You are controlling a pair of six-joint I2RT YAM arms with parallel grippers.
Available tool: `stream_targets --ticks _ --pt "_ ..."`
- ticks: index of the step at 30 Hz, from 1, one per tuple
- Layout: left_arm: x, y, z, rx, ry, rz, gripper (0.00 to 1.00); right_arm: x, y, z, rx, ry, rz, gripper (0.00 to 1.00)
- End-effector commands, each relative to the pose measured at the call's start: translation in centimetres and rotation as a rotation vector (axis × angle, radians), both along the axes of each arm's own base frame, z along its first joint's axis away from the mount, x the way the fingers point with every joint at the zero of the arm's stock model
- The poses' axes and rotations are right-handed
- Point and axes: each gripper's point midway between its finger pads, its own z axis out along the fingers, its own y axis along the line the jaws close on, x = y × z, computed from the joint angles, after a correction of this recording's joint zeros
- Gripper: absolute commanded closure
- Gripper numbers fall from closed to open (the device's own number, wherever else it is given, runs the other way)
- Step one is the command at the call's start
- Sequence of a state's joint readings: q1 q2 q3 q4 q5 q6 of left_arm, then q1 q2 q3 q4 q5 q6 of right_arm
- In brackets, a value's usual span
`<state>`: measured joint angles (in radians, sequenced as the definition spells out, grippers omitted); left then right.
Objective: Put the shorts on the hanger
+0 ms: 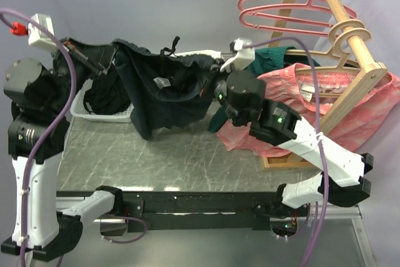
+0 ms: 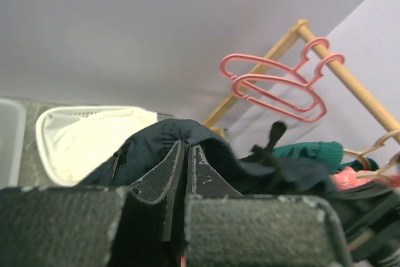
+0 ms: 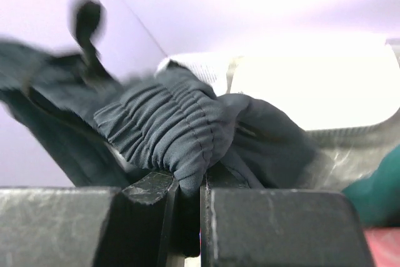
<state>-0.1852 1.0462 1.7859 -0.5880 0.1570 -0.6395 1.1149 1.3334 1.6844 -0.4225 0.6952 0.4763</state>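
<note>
The dark navy shorts [image 1: 162,85] hang stretched above the table between my two grippers. My left gripper [image 1: 111,60] is shut on their left end; in the left wrist view its fingertips [image 2: 185,145] pinch a fold of the fabric [image 2: 156,139]. My right gripper [image 1: 215,89] is shut on the right end, and the gathered elastic waistband [image 3: 169,129] bulges out of its jaws [image 3: 187,182]. The pink hanger [image 1: 281,7] hangs with a second one like it on the wooden rail at the back right, also in the left wrist view [image 2: 275,85], apart from the shorts.
A white basket [image 1: 84,112] of dark clothes stands at the back left, under the shorts' left end. A wooden rack [image 1: 350,48] at the right carries pale wooden hangers [image 1: 340,39], a pink garment [image 1: 294,92] and a teal one [image 1: 269,60].
</note>
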Motion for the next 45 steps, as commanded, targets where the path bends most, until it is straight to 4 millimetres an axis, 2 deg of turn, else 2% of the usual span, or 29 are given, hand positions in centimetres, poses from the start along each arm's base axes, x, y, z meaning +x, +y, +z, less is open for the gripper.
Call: stream_targets --ticks 1,2,3,5,6,8,9,10,11,12,13,14,15,16,17,18,21,22,24,26,27,28,30,31,33,35,39,41,45 --pt "0.3 1.3 -1.3 -0.011 0.008 0.08 0.95 0.3 -0.3 1.7 -0.12 -0.036 0.005 1.0" --pt "0.1 2.0 -1.8 -0.017 0.017 0.113 0.95 0.3 -0.1 1.5 -0.125 -0.03 0.012 1.0" --pt "0.6 2.0 -3.8 -0.011 0.066 0.124 0.94 0.2 0.2 1.0 -0.126 -0.018 0.023 1.0" --pt "0.3 2.3 -6.3 -0.019 0.122 0.138 0.91 -0.1 0.5 -1.4 -0.154 0.015 0.047 1.0" --pt "1.1 2.3 -9.9 -0.006 0.204 0.15 0.91 -0.3 0.6 -2.3 -0.145 0.034 0.052 1.0" --pt "0.5 2.3 -13.4 -0.026 0.283 0.151 0.89 -1.0 1.0 -6.1 -0.183 0.088 0.098 1.0" --pt "0.9 2.2 -17.7 -0.009 0.376 0.155 0.88 -1.3 1.2 -7.4 -0.172 0.116 0.108 1.0" --pt "0.7 2.1 -19.7 -0.024 0.425 0.158 0.86 -1.5 1.3 -10.7 -0.219 0.161 0.119 1.0" --pt "0.2 2.2 -21.3 -0.036 0.452 0.161 0.82 -1.8 1.6 -12.3 -0.233 0.188 0.131 0.99" --pt "0.2 2.2 -25.9 -0.024 0.545 0.171 0.78 -2.1 1.9 -14.0 -0.236 0.223 0.142 0.97" --pt "0.0 2.0 -27.8 -0.047 0.584 0.168 0.73 -2.3 1.8 -17.8 -0.297 0.272 0.142 0.89" --pt "-0.3 1.8 -28.9 -0.061 0.594 0.156 0.68 -2.1 1.7 -19.5 -0.314 0.296 0.133 0.86" --pt "-0.7 1.5 -32.3 -0.055 0.663 0.146 0.63 -2.2 1.9 -20.8 -0.324 0.318 0.13 0.83" --pt "-1.0 1.0 -33.3 -0.064 0.688 0.117 0.54 -2.1 1.8 -22.4 -0.358 0.339 0.123 0.7" --pt "-1.2 0.9 -34.0 -0.061 0.703 0.113 0.29 -2.1 1.8 -22.8 -0.368 0.342 0.12 0.59" --pt "-1.4 1.0 -34.6 -0.054 0.718 0.116 0.19 -1.9 1.7 -22.6 -0.38 0.333 0.114 0.49" --pt "-1.5 1.5 -33.2 -0.029 0.693 0.131 0.03 -1.4 1.8 -19.1 -0.376 0.258 0.123 0.32" --pt "-1.4 1.6 -32.4 -0.017 0.676 0.134 0.01 -0.9 1.9 -16.3 -0.345 0.213 0.112 0.24" --pt "-0.9 1.7 -30.4 -0.004 0.644 0.136 0.03 -0.4 1.7 -13.7 -0.371 0.162 0.106 0.23" --pt "-0.2 1.6 -29.0 0.021 0.621 0.126 0.03 0.6 1.9 -9.4 -0.338 0.091 0.086 0.21" --pt "0.1 1.4 -28.6 0.029 0.614 0.117 0.03 1.7 1.8 -8.6 -0.36 0.07 0.069 0.2" --pt "0.5 1.2 -28.2 0.042 0.605 0.102 0.03 2.4 1.5 -5.4 -0.31 0.032 0.054 0.2" --pt "1.5 0.5 -27.2 0.049 0.602 0.072 0.03 4.5 1.7 -4.1 -0.3 0.028 0.059 0.21" --pt "1.8 0.2 -26.7 0.053 0.59 0.052 0.03 6.4 -0.2 -0.9 -0.234 0.0 0.013 0.21" --pt "2.9 -1.3 -24.7 0.049 0.531 -0.033 0.03 8.0 -0.1 1.7 -0.176 -0.021 0.037 0.21" --pt "4.3 -2.3 -22.6 0.043 0.468 -0.077 0.03 9.7 -1.5 3.8 -0.158 -0.075 -0.017 0.21" --pt "5.3 -4.1 -21.4 0.049 0.461 -0.153 0.03 13.4 -4.5 8.3 -0.046 -0.155 -0.151 0.22" --pt "5.7 -4.2 -21.4 0.056 0.462 -0.148 0.03 15.6 -6.5 9.4 0.033 -0.163 -0.203 0.22" --pt "6.2 -3.9 -21.5 0.059 0.459 -0.124 0.03 18.8 -6.1 9.9 0.111 -0.199 -0.223 0.24"
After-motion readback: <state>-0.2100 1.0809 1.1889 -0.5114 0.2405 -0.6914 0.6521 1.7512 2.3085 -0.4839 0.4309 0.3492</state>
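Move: Both hands still pinch the waistband of the dark shorts, stretched high between them. The bare patch of table they go to lies some 12 cm to the left hand's right, about level forward and 54 cm below. The left basket's middle is roughly 27 cm ahead and 19 cm left of that hand. From the right hand the patch is about 7 cm left, level forward and 44 cm below; the white basket is some 30 cm ahead and 5 cm left. Both hands let go of the waistband low over the table, having swung the shorts quickly down: the left about 38 cm, tipping its fingers down, the right some 26 cm, its left side rolling down. Fingers wide, they leave the cloth, the left rising and easing forward and right, the right climbing over 30 cm and reaching forward towards the pink hangers as it rolls back level. ##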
